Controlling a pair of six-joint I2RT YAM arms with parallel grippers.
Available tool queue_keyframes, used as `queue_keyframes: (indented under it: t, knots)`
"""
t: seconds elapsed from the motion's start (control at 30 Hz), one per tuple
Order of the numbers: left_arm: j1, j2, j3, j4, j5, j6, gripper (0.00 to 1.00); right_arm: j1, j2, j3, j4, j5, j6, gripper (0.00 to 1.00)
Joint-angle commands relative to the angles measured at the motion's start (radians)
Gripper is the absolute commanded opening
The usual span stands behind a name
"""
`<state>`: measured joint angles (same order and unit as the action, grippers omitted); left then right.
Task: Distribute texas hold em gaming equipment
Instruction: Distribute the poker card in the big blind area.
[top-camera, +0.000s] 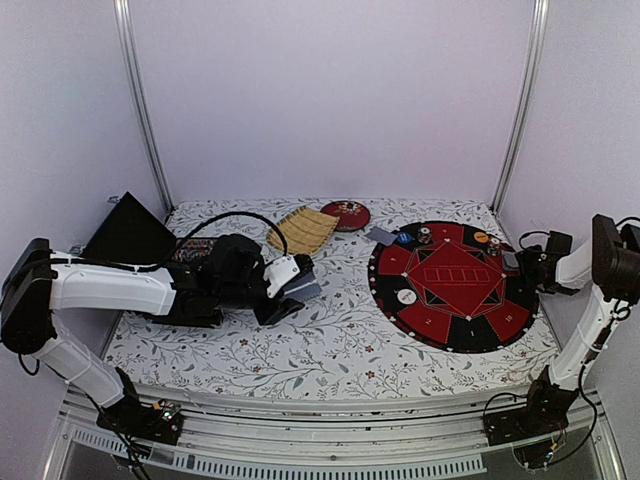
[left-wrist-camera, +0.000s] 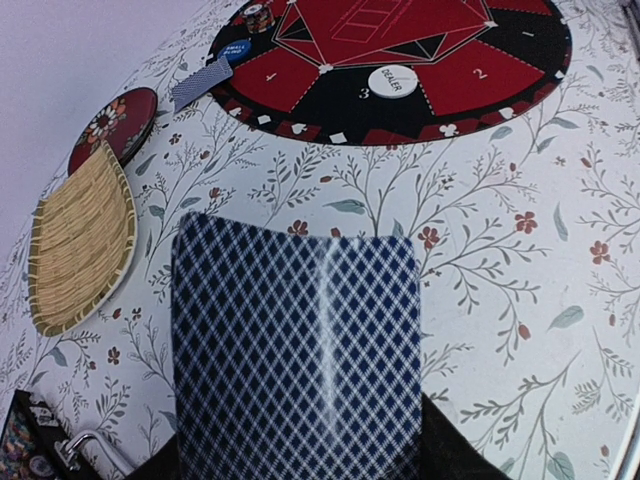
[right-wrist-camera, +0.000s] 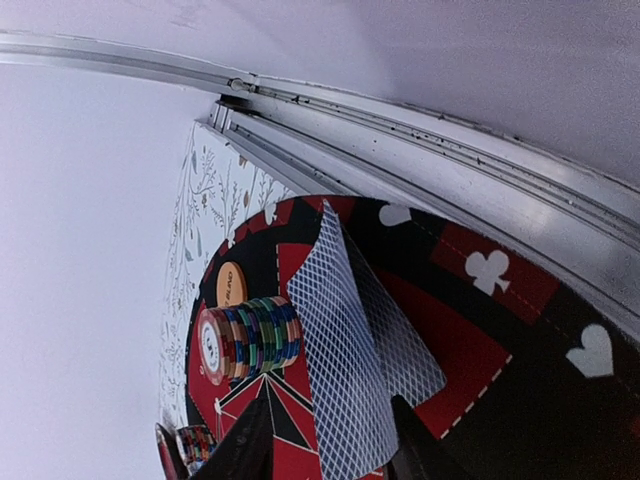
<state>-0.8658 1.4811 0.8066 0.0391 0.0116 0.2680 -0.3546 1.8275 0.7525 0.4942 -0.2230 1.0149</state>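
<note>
My left gripper (top-camera: 290, 292) (left-wrist-camera: 300, 445) is part open around the blue-backed card deck (left-wrist-camera: 295, 350) (top-camera: 303, 287), held above the floral cloth left of the round red-and-black mat (top-camera: 455, 330) (left-wrist-camera: 400, 115). My right gripper (top-camera: 515, 262) (right-wrist-camera: 328, 400) is at the mat's right edge, jaws apart. One card (right-wrist-camera: 340, 380) leans up loose between its fingers, and another card (right-wrist-camera: 405, 350) lies flat on the mat behind it. A stack of mixed chips (right-wrist-camera: 250, 338) and an orange chip (right-wrist-camera: 230, 285) sit just beyond. The white dealer button (top-camera: 405, 297) (left-wrist-camera: 393, 80) rests on the mat's left side.
A woven bamboo tray (top-camera: 303, 230) (left-wrist-camera: 80, 240) and a round red dish (top-camera: 346, 214) (left-wrist-camera: 112, 127) lie at the back. One card (top-camera: 380, 236) (left-wrist-camera: 200, 83), a blue chip (top-camera: 403, 240) and a chip stack (top-camera: 425, 235) sit at the mat's far-left rim. A black box (top-camera: 128, 235) stands far left.
</note>
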Motion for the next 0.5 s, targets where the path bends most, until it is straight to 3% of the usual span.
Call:
queue_keyframes:
  t: [0.0, 0.33, 0.47]
  knots:
    - [0.012, -0.024, -0.010, 0.008, -0.009, -0.001, 0.55, -0.009, -0.084, -0.034, -0.005, 0.003, 0.013, 0.44]
    - [0.013, -0.033, -0.018, 0.012, -0.009, -0.001, 0.55, -0.009, -0.141, -0.047, -0.054, -0.060, -0.015, 0.71]
    - [0.013, -0.044, -0.025, 0.013, -0.011, -0.004, 0.55, -0.008, -0.115, -0.022, -0.058, -0.080, -0.019, 0.76]
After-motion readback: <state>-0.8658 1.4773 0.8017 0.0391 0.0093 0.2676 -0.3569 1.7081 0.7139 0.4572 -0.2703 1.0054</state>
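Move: The poker card just set down in the big blind area lies right at the opening right fingers, its middle about 3 cm ahead, 2 cm left and 2 cm below, partly over another card. The chip stack stands some 6 cm ahead and 6 cm left of the hand, with the orange blind disc about 9 cm ahead and 9 cm left, on the mat. From the left hand, that card is some 14 cm ahead, 48 cm right and 10 cm lower. The right hand backs off the card it has just placed, lifting about 3 cm up from the mat and easing roughly 1 cm back, with a small drift left towards the chip stack's side. As it rises, its already parted fingers keep spreading from under half to about three-quarters open and come clear of the card, the wrist holding nearly the same forward-and-down slant. ##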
